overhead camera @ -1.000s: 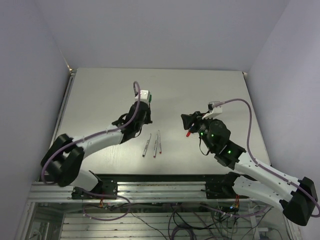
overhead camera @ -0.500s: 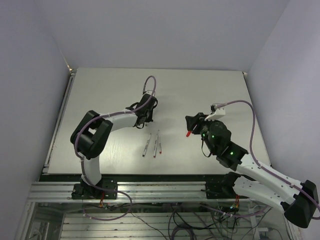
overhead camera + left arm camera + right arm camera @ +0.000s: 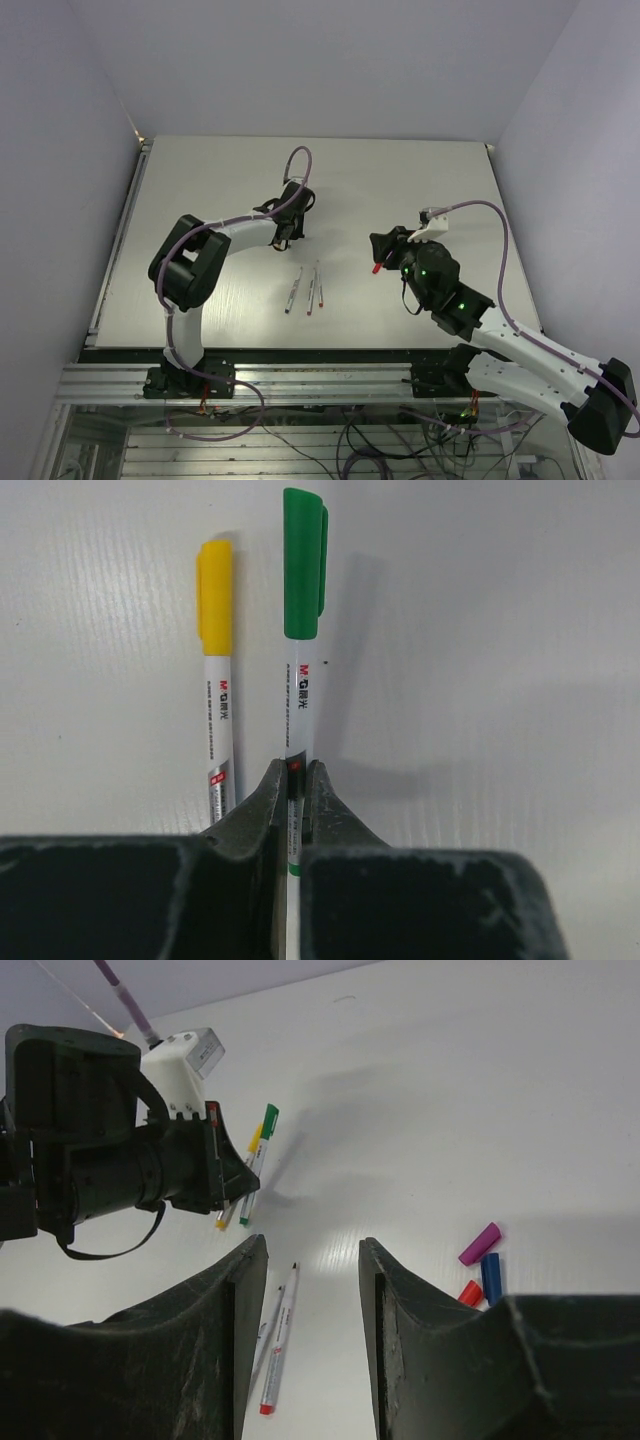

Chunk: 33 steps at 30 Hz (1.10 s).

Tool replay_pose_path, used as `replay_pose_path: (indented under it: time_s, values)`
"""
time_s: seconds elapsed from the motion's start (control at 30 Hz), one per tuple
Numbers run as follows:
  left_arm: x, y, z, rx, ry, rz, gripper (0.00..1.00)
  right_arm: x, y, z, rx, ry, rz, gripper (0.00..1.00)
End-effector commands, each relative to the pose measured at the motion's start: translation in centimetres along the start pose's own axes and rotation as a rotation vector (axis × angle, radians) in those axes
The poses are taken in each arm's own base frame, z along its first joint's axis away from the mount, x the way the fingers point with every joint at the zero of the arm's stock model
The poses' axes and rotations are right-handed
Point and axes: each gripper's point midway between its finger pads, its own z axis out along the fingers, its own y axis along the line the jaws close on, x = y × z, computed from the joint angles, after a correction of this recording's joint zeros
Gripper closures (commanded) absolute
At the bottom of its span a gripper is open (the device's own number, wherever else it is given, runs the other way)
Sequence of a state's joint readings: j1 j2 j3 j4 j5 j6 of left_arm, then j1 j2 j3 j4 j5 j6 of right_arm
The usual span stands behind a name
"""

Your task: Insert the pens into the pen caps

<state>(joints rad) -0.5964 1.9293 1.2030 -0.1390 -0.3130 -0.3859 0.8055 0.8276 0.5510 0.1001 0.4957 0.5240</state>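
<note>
My left gripper [image 3: 295, 771] is shut on the white barrel of a pen with a green cap [image 3: 301, 565]; a pen with a yellow cap [image 3: 215, 595] lies just left of it on the table. In the top view that gripper [image 3: 289, 233] sits left of centre. Three uncapped pens [image 3: 309, 290] lie side by side nearer the front. My right gripper [image 3: 312, 1250] hovers open above the table with nothing between its fingers. Beneath it lies an uncapped pen [image 3: 280, 1335] with a red end. Loose purple [image 3: 480, 1244], blue [image 3: 491, 1278] and red [image 3: 469, 1293] pen caps lie to its right.
The pale table top [image 3: 200, 190] ends at grey walls on the left, back and right. The arms' mounting rail [image 3: 320, 375] runs along the near edge. The left arm's purple cable [image 3: 297, 165] loops above its wrist.
The left arm's links have swung from low at the left to standing over its base, with its gripper staying near the same spot. The right gripper has shifted slightly and narrowed a little.
</note>
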Motion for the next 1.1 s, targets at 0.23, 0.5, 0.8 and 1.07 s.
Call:
replay_pose_path:
  time_s: [0.23,0.5,0.8,1.07]
  values:
    - [0.5,1.2,0.6,-0.066,0.030,-0.013,0.93,0.6,0.5,0.2,-0.025,0.006,0.013,0.59]
    - [-0.3,0.9,0.1,-0.054,0.013,-0.027,0.82,0.4,0.7,0.1,-0.038,0.002,0.016,0.59]
    - [-1.1,0.7,-0.6,-0.045,-0.005,-0.044,0.66,0.5,0.8,0.1,-0.045,0.004,0.017,0.59]
    - [-2.1,0.5,-1.5,-0.031,-0.029,-0.058,0.65,0.3,0.9,0.1,-0.049,0.002,0.014,0.59]
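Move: Almost right under the left hand, a centimetre or so down and about 2 cm ahead, is the table spot for the green-capped pen it holds. The yellow-capped pen already lies alongside, about 3 cm to the left and 2 cm ahead; the nearest uncapped pen is some 13 cm back and 1 cm left. From the right hand, the green-capped pen's spot is roughly 14 cm ahead, 16 cm left and 20 cm below. Settling only about half a centimetre down and the same to its left, the left hand brings the green-capped pen the last bit to the table beside the yellow-capped one. Then it stays nearly in place and opens its fingers from almost shut to about a third open, letting go of the pen's barrel. ##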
